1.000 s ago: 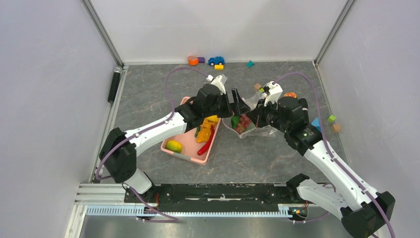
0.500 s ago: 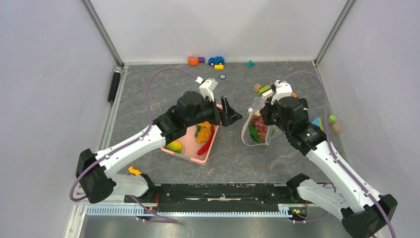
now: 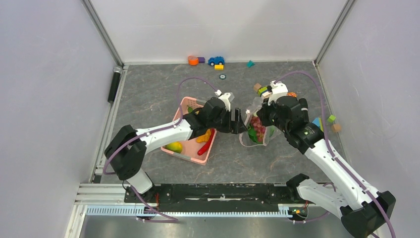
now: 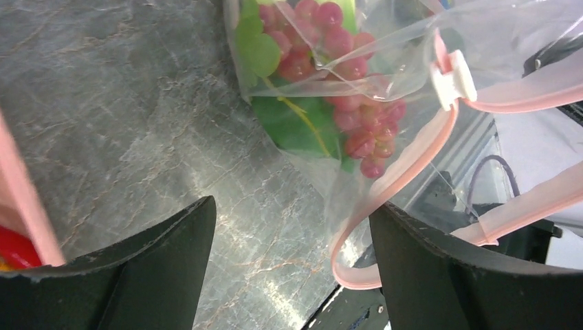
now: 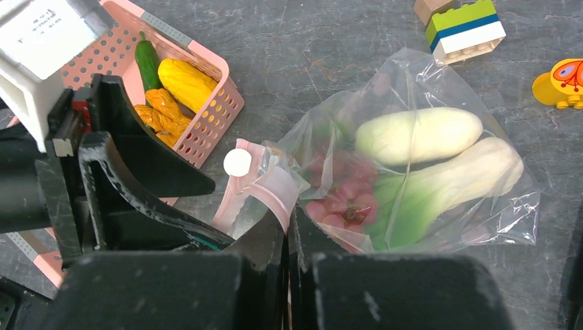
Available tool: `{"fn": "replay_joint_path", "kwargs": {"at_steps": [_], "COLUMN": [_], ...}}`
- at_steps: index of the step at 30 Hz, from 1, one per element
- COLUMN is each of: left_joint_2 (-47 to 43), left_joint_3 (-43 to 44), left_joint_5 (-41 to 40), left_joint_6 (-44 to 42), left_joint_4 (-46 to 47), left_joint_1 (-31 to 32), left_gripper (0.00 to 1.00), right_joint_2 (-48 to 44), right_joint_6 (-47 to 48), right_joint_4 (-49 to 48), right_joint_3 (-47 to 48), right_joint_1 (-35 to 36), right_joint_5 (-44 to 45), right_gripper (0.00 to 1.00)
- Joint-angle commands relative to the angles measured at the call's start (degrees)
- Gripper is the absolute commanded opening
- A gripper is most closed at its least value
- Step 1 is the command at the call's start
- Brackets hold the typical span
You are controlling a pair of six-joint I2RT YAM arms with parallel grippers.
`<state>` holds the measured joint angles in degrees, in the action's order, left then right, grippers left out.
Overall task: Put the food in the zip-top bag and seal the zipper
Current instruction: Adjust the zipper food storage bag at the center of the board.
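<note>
The clear zip-top bag (image 3: 257, 133) hangs from my right gripper (image 3: 258, 117), which is shut on its pink zip strip (image 5: 275, 189). The bag (image 5: 440, 82) holds a white-stalked bok choy (image 5: 440, 155) and red grapes (image 5: 344, 199). The white slider (image 5: 238, 163) sits on the strip beside my jaws. My left gripper (image 3: 241, 122) is open and empty at the bag's mouth; in its wrist view the gripper (image 4: 292, 206) has the zipper loop (image 4: 405, 175) against its right finger. A mango (image 3: 174, 147), a red chili (image 3: 205, 147), yellow pieces (image 5: 185, 82) and a green piece (image 5: 146, 62) lie in the pink basket (image 3: 187, 102).
A toy car (image 3: 216, 60), orange block (image 3: 193, 60) and teal piece (image 3: 250, 63) lie by the back wall. Stacked blocks (image 5: 462, 27) and a yellow toy (image 5: 560, 82) lie behind the bag. Small blocks (image 3: 332, 119) sit at the right. A black cylinder (image 3: 114, 84) lies at the left edge.
My left gripper drew back from the bag over the basket, then came back lower to the bag's mouth, still open. My right gripper kept its hold and shifted the bag slightly right.
</note>
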<state>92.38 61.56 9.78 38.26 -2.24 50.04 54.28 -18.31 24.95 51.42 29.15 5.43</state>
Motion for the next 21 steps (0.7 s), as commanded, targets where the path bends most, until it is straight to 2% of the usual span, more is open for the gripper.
{"fn": "replay_joint_path", "kwargs": {"at_steps": [1, 3, 5, 6, 9, 10, 16, 21], "left_joint_2": [0.89, 1.62, 2.42, 2.95, 3.96, 3.99, -0.09, -2.68], "left_joint_3": [4.04, 4.48, 5.23, 5.64, 7.60, 8.13, 6.80, 6.07], "left_joint_5": [0.95, 0.26, -0.42, -1.12, -3.84, -4.43, -8.18, -11.56], "left_joint_6": [0.07, 0.05, -0.11, -0.12, -0.20, -0.20, -0.50, -0.01], "left_joint_4": [5.41, 5.40, 5.32, 4.95, 2.91, 2.51, 0.07, -1.68], "left_joint_1": [1.84, 2.55, 3.11, 3.37, 3.65, 3.66, 4.25, 4.23], "left_gripper": [0.85, 0.83, 0.72, 0.59, 0.07, 0.02, 0.02, 0.02], "right_joint_2": [-0.36, -0.29, -0.35, -0.31, 0.05, 0.26, 1.44, -0.54], "right_joint_6": [0.95, 1.17, 1.39, 1.51, 2.15, 2.58, 5.89, 8.81], "right_joint_4": [-1.92, -1.88, -1.79, -1.65, -0.53, 0.10, 8.64, 16.97], "right_joint_3": [2.19, 2.11, 1.94, 1.93, 1.79, 1.71, 1.44, 3.05], "right_joint_1": [0.12, 0.12, 0.11, 0.10, 0.11, 0.08, 0.10, 0.12], "right_joint_5": [0.40, 0.15, 0.37, 0.41, 0.23, 0.21, 3.40, 9.25], "right_gripper": [0.03, 0.03, 0.03, 0.03, 0.07, 0.10, 0.24, 0.43]}}
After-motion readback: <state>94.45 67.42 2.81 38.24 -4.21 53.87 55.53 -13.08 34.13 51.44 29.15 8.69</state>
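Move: From the left gripper, open, the near part of the bag's pink zipper rim lies about 4 cm to the right, level fore-and-aft and roughly 1 cm higher. The white slider is some 5 cm right, 3 cm ahead and 4 cm up; the grapes are about 7 cm right, 1 cm ahead and 6 cm down. From the right gripper, already pinching the other side of the rim, that near part is about 4 cm left, 3 cm back and 7 cm lower. Bring the left gripper about 3.5 cm right and 2 cm up to the near zipper rim, shutting the fingers on the way to pinch the strip below the slider, then draw it about 1 cm back left. Keep the right gripper still until the left has shut, then open it about a third and lower it some 3.5 cm, easing right and a little back with a slight roll and nose-down tilt. ##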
